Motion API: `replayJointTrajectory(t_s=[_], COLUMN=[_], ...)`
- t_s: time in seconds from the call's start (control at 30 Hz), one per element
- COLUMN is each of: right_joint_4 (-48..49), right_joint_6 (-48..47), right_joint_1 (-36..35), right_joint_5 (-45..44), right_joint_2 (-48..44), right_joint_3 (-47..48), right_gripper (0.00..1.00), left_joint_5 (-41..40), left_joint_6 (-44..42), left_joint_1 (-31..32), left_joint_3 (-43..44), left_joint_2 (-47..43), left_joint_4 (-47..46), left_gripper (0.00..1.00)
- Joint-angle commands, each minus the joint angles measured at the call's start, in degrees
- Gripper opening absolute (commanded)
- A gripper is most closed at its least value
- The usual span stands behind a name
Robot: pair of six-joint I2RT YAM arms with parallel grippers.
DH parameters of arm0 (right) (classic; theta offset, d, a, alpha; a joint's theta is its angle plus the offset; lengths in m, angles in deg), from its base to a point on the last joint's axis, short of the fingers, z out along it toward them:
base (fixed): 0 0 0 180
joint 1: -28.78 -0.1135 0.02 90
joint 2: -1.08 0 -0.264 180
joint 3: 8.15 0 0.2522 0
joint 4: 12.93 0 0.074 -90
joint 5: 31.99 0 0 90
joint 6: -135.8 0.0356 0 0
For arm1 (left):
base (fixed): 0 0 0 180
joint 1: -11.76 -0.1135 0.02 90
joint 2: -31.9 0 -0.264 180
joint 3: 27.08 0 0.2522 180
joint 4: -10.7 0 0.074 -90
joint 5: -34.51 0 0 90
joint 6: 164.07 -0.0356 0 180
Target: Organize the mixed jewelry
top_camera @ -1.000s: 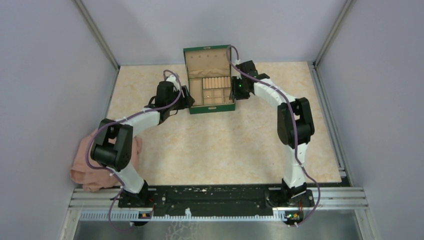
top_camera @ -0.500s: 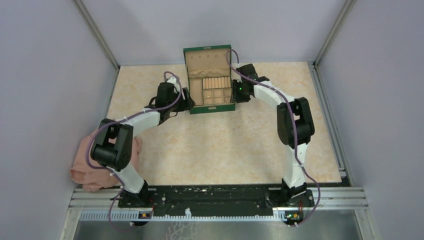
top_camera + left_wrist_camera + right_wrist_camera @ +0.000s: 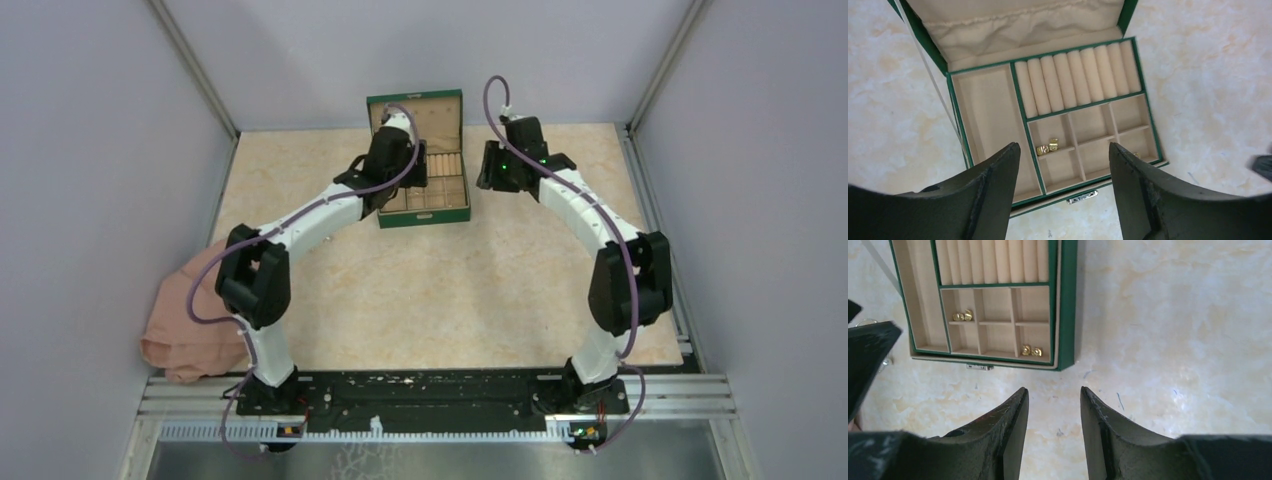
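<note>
The green box (image 3: pixel 437 205) lies open at the back of the table, with beige compartments inside. Two gold pieces of jewelry (image 3: pixel 1048 147) sit in a small left compartment (image 3: pixel 963 316). Two more gold pieces (image 3: pixel 1030 350) lie in the front right compartment, half hidden in the left wrist view. My left gripper (image 3: pixel 1064 146) hangs above the box's front edge (image 3: pixel 400 165), open and empty. My right gripper (image 3: pixel 1053 389) is open over bare table just right of the box (image 3: pixel 492 168), holding nothing.
A pink cloth (image 3: pixel 195 325) is bunched at the table's left front edge. Metal rails (image 3: pixel 440 400) run along the front. Grey walls close in the back and both sides. The box's upright lid (image 3: pixel 415 110) stands near the back wall.
My left arm has swung from the box's left side to above the box, its jaws a little wider. My right gripper has drawn back from the box's right wall, farther right.
</note>
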Motion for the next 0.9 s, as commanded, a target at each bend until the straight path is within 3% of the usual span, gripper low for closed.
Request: replayJointTrajectory(t_s=[0.0, 0.17, 0.87], right_joint_4=[0.9, -0.5, -2.5], right_joint_6=[1.4, 1.1, -0.9], right_joint_1=[1.8, 3.1, 5.0], right_joint_5=[-1.8, -2.8, -3.6], right_joint_2=[-7.5, -12.6, -17.7], right_joint_3=[-4.1, -8.7, -16.5], right_gripper=[0.43, 0.43, 0.42], left_joint_5=[-6.0, -6.4, -5.0], left_joint_6=[3.1, 4.6, 7.2], left_joint_1=[-0.3, -0.3, -1.6], left_joint_3=[3.9, 10.7, 13.9], left_joint_2=[5.4, 11.1, 17.2], left_joint_4=[8.7, 14.8, 13.2], left_gripper=[0.71, 0.68, 0.52])
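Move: For the left hand, the green divider between the tray's long compartment and its small ones lies about 6 cm ahead, 2 cm left and 13 cm below. At about that depth, the two gold rings sit 5 cm ahead and level sideways, and the ring rolls' middle is 9 cm ahead and 4 cm right. From the right hand the divider lies roughly 7 cm ahead, 16 cm left and 10 cm below. Left hand drops about 10 cm towards the divider, fingers partly closing, while the right withdraws back and right. ##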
